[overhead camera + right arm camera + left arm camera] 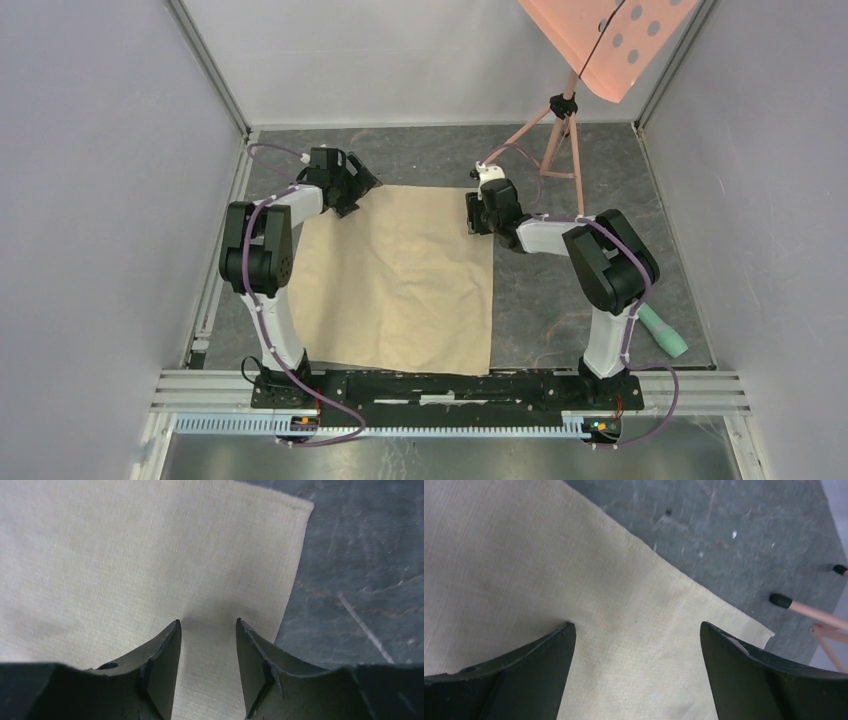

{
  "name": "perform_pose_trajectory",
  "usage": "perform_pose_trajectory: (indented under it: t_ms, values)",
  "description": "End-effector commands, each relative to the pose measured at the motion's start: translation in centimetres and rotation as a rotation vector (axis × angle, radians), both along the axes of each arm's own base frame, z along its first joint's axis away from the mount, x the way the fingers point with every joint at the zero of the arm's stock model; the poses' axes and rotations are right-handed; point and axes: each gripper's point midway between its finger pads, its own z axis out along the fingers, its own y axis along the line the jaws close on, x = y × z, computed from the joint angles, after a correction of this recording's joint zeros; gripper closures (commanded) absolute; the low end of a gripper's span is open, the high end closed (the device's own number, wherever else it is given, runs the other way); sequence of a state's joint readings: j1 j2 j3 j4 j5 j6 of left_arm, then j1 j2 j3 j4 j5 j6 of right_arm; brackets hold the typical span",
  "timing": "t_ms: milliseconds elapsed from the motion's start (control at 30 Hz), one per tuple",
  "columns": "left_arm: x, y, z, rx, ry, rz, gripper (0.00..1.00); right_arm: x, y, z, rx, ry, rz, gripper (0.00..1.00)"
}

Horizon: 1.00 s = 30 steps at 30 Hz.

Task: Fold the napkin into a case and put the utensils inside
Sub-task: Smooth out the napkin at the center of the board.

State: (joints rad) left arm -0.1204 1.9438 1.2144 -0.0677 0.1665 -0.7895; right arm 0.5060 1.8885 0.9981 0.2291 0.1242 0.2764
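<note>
The beige napkin (400,280) lies spread flat as a square on the dark table. My left gripper (352,192) is at its far left corner, open wide, with both fingertips down on the cloth (574,570) and the gripper (637,625) straddling bare fabric. My right gripper (478,215) is at the far right corner, close to the napkin's right edge (125,555). Its jaws stand a narrow gap apart (207,621), tips touching the cloth, which lies flat between them. The utensils and a case are out of view.
A mint-green cylinder (662,332) lies on the table right of the right arm's base. A pink tripod (560,140) with a pink perforated panel (610,40) stands at the back right; its feet (804,609) show beyond the napkin. Grey walls enclose the table.
</note>
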Motion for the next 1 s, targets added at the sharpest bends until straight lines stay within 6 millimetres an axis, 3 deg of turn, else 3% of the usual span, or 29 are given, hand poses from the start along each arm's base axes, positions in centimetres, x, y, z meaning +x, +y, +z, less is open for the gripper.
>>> perform_pose_trajectory:
  t_ms: [0,200,333,467,600,733,800,967]
  values:
    - [3.4,-0.6,-1.0,-0.065,-0.021,0.042,0.00,2.6,-1.9,-0.5,-0.023,-0.011,-0.094,0.50]
    - [5.5,-2.1,-2.5,-0.147,-0.006,0.022,0.00,4.0,-5.0,-2.3,-0.056,0.040,-0.200,0.52]
    - [5.9,-2.7,-0.5,-0.163,-0.016,-0.010,0.00,5.3,-5.4,-1.6,-0.079,0.029,-0.190,0.51]
    - [5.0,-2.8,5.3,-0.153,-0.073,-0.045,0.00,5.7,-5.7,-1.1,-0.149,0.033,-0.155,0.49]
    - [1.8,-2.2,11.8,-0.118,-0.131,-0.084,0.00,4.9,-5.9,0.4,-0.198,0.078,-0.110,0.40]
    - [-3.0,-2.5,16.3,-0.130,-0.209,-0.165,0.00,1.4,-5.2,2.8,-0.255,0.093,-0.078,0.32]
    - [-5.7,-2.7,17.4,-0.128,-0.228,-0.222,0.00,-1.6,-4.0,4.6,-0.262,0.074,-0.055,0.27]
    - [-11.5,-2.2,20.0,-0.020,-0.301,-0.372,0.00,-10.9,-0.9,4.6,-0.174,0.171,-0.054,0.20]
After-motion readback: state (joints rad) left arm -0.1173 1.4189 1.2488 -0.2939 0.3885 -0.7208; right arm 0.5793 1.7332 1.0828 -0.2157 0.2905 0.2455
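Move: The napkin already lies spread under both hands. Its middle is about 19 cm back and 7 cm right of the left gripper, with the far edge some 4 cm ahead of it. From the right gripper the napkin's middle is roughly 13 cm back and 17 cm left, the far right corner about 8 cm ahead and 4 cm right, and the tripod foot 12 cm straight ahead. The cloth is just a centimetre or two below the fingertips. Push the napkin forward with both grippers low on the cloth: slide the wide-open left one about 7 cm forward and slightly right, the right one 6 cm forward and 5 cm right towards the far right corner. Then lift the left high and back, tilting its fingertips up, while the right draws back over the cloth, rising a little late and opening wider. ##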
